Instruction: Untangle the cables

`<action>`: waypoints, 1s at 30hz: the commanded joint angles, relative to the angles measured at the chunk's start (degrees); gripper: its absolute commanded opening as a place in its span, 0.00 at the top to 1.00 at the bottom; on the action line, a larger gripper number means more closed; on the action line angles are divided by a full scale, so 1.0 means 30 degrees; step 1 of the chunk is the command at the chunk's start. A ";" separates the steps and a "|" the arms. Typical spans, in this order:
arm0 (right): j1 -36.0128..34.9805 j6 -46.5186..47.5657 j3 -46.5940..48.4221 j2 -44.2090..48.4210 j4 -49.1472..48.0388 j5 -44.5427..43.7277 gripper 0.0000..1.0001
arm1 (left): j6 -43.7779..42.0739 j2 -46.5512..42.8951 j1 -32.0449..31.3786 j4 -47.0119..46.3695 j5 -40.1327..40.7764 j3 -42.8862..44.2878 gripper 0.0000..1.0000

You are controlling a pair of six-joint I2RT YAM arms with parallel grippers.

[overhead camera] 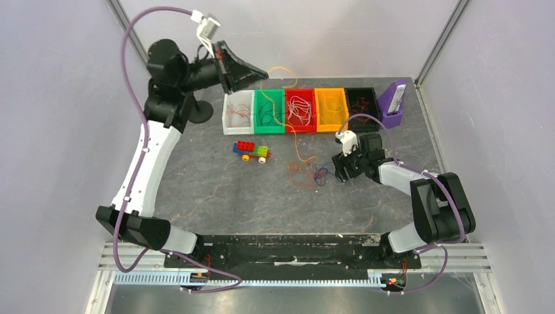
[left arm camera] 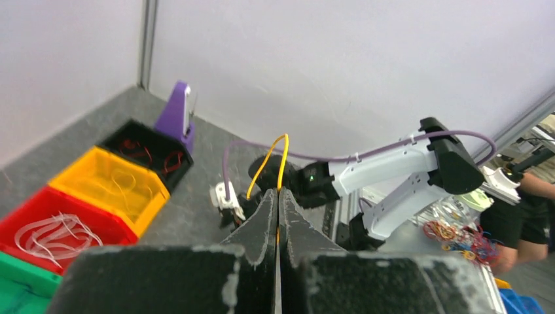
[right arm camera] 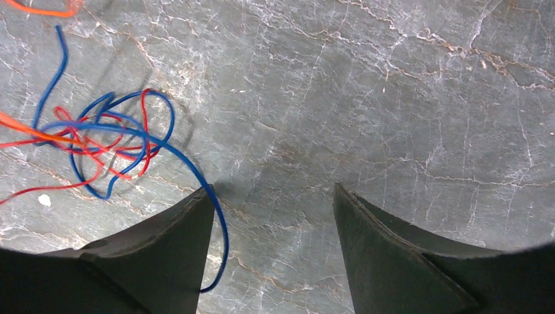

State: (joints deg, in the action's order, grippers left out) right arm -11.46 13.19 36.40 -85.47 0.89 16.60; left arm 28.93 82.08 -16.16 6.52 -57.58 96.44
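My left gripper (overhead camera: 260, 73) is raised high above the bins and shut on a yellow cable (overhead camera: 285, 72). The cable loops out past the fingertips (left arm camera: 269, 196) and hangs down toward the table. A loose tangle of orange, red and blue cables (overhead camera: 309, 172) lies on the table in front of the bins. My right gripper (overhead camera: 340, 172) is low, just right of the tangle, and open. In the right wrist view a blue cable (right arm camera: 219, 229) from the blue and red tangle (right arm camera: 98, 137) runs along the inner edge of the left finger (right arm camera: 177, 248). Nothing else lies between the fingers.
A row of bins stands at the back: white (overhead camera: 229, 121), green (overhead camera: 256, 110), red (overhead camera: 288, 123), orange (overhead camera: 343, 104) and black (overhead camera: 375, 103), each with cables inside. A purple holder (overhead camera: 393, 104) stands at the row's right end. A toy brick car (overhead camera: 252, 152) and a black round stand (overhead camera: 199, 112) are to the left.
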 commanded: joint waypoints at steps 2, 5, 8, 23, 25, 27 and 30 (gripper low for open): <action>0.0013 0.0998 -0.0158 -0.0345 0.1016 -0.0763 0.33 | 0.1418 -0.0462 0.0667 -0.1320 -0.0825 0.2840 0.98; 0.0017 0.1407 -0.0320 -0.0317 0.1232 -0.1018 0.33 | 0.1061 -0.0132 0.1333 -0.1049 0.0260 0.4486 0.98; 0.0013 0.1687 -0.0466 -0.0018 0.1502 -0.1026 0.33 | -0.2022 0.0015 0.1568 0.1487 0.2199 0.6053 0.98; 0.0015 0.1496 0.0677 0.2386 0.2991 0.2166 0.16 | -0.7923 0.1208 0.2019 0.2678 1.0226 0.5273 0.98; 0.0014 0.1326 0.0963 0.2661 0.3142 0.2288 0.15 | -0.8559 0.1533 0.2033 0.2249 1.0723 0.4914 0.98; 0.0041 0.1147 0.1298 0.2777 0.3325 0.2282 0.11 | -0.9200 0.2028 0.2019 0.1646 1.1687 0.4432 0.98; 0.0049 0.0940 0.1727 0.2895 0.3655 0.2176 0.05 | -1.0502 0.2689 0.2048 0.0319 1.2728 0.3313 0.98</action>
State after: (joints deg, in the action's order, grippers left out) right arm -11.42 16.95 38.20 -78.61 11.05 21.82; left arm 5.48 87.94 -10.31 13.76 -25.96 109.47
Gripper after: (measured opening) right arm 0.916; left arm 0.029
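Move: The left gripper, shut on the yellow cable, hangs high, with the green bin about 31 cm ahead, 3 cm left and 46 cm below. The white bin lies equally far ahead but 16 cm left, the red bin 9 cm right; the toy car is 13 cm ahead, 9 cm left, and the red cable 3 cm ahead, 10 cm right. From the low, open right gripper, the blue cable tangle is about 8 cm left and 1 cm ahead, the red cable 14 cm left and 1 cm ahead. Keep the left gripper shut on the yellow cable and carry it up some 11 cm while drifting left, then sweep it forward and left towards the green bin, sinking about 8 cm again as the wrist swings some 40 degrees counter-clockwise to point more ahead. Hold the right gripper almost still beside the blue tangle, then open it wider and ease up and slightly back off the blue strand. ##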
